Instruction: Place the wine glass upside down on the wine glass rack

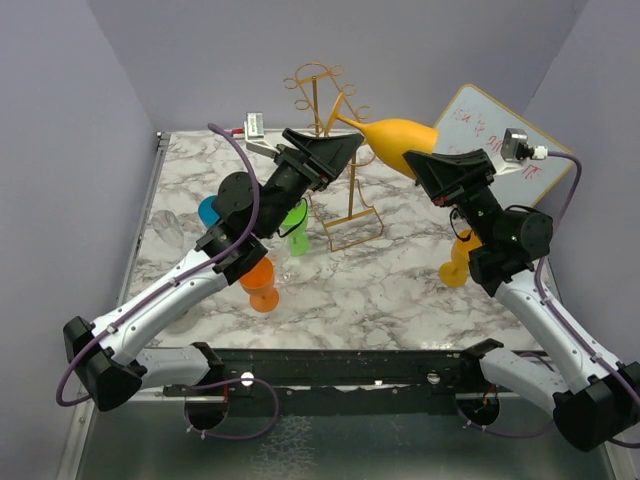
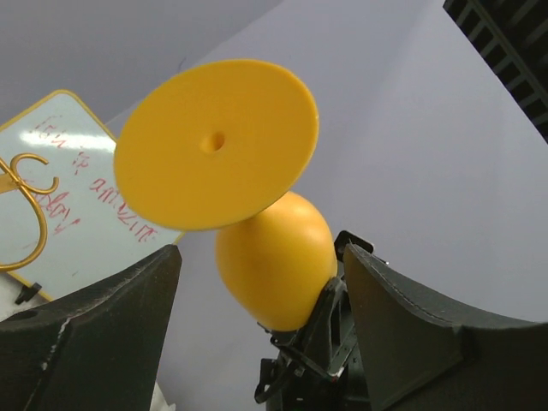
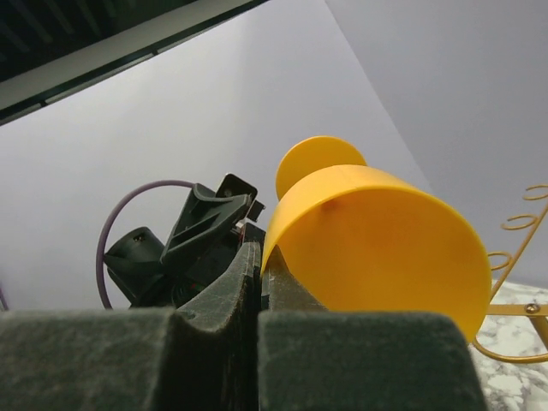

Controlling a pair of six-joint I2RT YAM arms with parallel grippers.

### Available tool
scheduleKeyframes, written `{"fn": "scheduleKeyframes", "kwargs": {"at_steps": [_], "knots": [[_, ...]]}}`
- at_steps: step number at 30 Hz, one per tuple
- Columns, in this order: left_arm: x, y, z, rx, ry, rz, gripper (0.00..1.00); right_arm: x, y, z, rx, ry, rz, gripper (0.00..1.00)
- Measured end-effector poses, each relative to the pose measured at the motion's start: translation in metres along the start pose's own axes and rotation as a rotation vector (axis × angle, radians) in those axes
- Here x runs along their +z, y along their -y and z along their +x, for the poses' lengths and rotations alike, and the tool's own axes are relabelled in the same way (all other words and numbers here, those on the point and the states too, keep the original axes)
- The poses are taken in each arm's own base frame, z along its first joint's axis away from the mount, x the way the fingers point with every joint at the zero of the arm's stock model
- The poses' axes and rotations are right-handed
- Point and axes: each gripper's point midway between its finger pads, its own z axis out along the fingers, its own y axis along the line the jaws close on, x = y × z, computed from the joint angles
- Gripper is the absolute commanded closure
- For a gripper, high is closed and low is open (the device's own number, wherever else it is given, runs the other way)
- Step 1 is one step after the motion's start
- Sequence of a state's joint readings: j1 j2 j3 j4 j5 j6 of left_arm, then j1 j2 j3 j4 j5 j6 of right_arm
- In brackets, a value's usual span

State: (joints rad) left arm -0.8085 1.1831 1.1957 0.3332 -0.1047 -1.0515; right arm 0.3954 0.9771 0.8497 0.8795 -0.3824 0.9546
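The yellow wine glass (image 1: 400, 140) hangs on its side in the air, its foot (image 2: 214, 154) pointing left towards the golden wire wine glass rack (image 1: 320, 100). My right gripper (image 1: 415, 162) is shut on the rim of its bowl (image 3: 377, 248), one finger inside and one outside. My left gripper (image 1: 352, 140) is open at the stem end. In the left wrist view its dark fingers (image 2: 103, 325) stand wide apart on either side of the bowl (image 2: 274, 265) without touching it. The rack's curled arms (image 3: 522, 223) show at the right edge of the right wrist view.
On the marble table stand a blue glass (image 1: 208, 210), a green glass (image 1: 295, 220), an orange glass (image 1: 262, 285) and another yellow glass (image 1: 455, 265). A whiteboard (image 1: 500, 140) leans at the back right. The small white box (image 1: 253, 124) is the camera on my left wrist.
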Motion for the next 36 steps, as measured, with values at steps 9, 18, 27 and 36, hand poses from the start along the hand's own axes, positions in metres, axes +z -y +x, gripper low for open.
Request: {"fn": "scheduleKeyframes", "kwargs": {"at_steps": [9, 18, 27, 36], "knots": [[0.013, -0.007, -0.007, -0.075, 0.141, -0.052, 0.5, -0.004, 0.002, 0.011, 0.076, -0.014, -0.032, 0.99], [0.028, -0.013, -0.012, -0.083, 0.203, -0.077, 0.59, -0.005, -0.005, 0.01, 0.066, -0.013, -0.058, 1.0], [0.03, -0.01, -0.011, -0.104, 0.207, -0.063, 0.66, -0.005, -0.006, 0.01, 0.062, -0.015, -0.062, 0.99], [0.031, -0.012, -0.009, -0.124, 0.203, -0.067, 0.9, -0.009, 0.0, 0.016, 0.057, -0.023, -0.05, 1.0]]}}
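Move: The left hand, fingers open, has the stem of the yellow wine glass about 4 cm ahead, 1 cm to its right and 2 cm above. The middle of the wine glass rack is some 22 cm ahead of this hand, level with it sideways and about 20 cm below. The right hand already pinches the bowl's rim; from it the stem lies about 7 cm ahead, 10 cm left and 5 cm up. Left hand goes forward about 3 cm, closing its fingers around the stem; right hand keeps pinching the rim. ##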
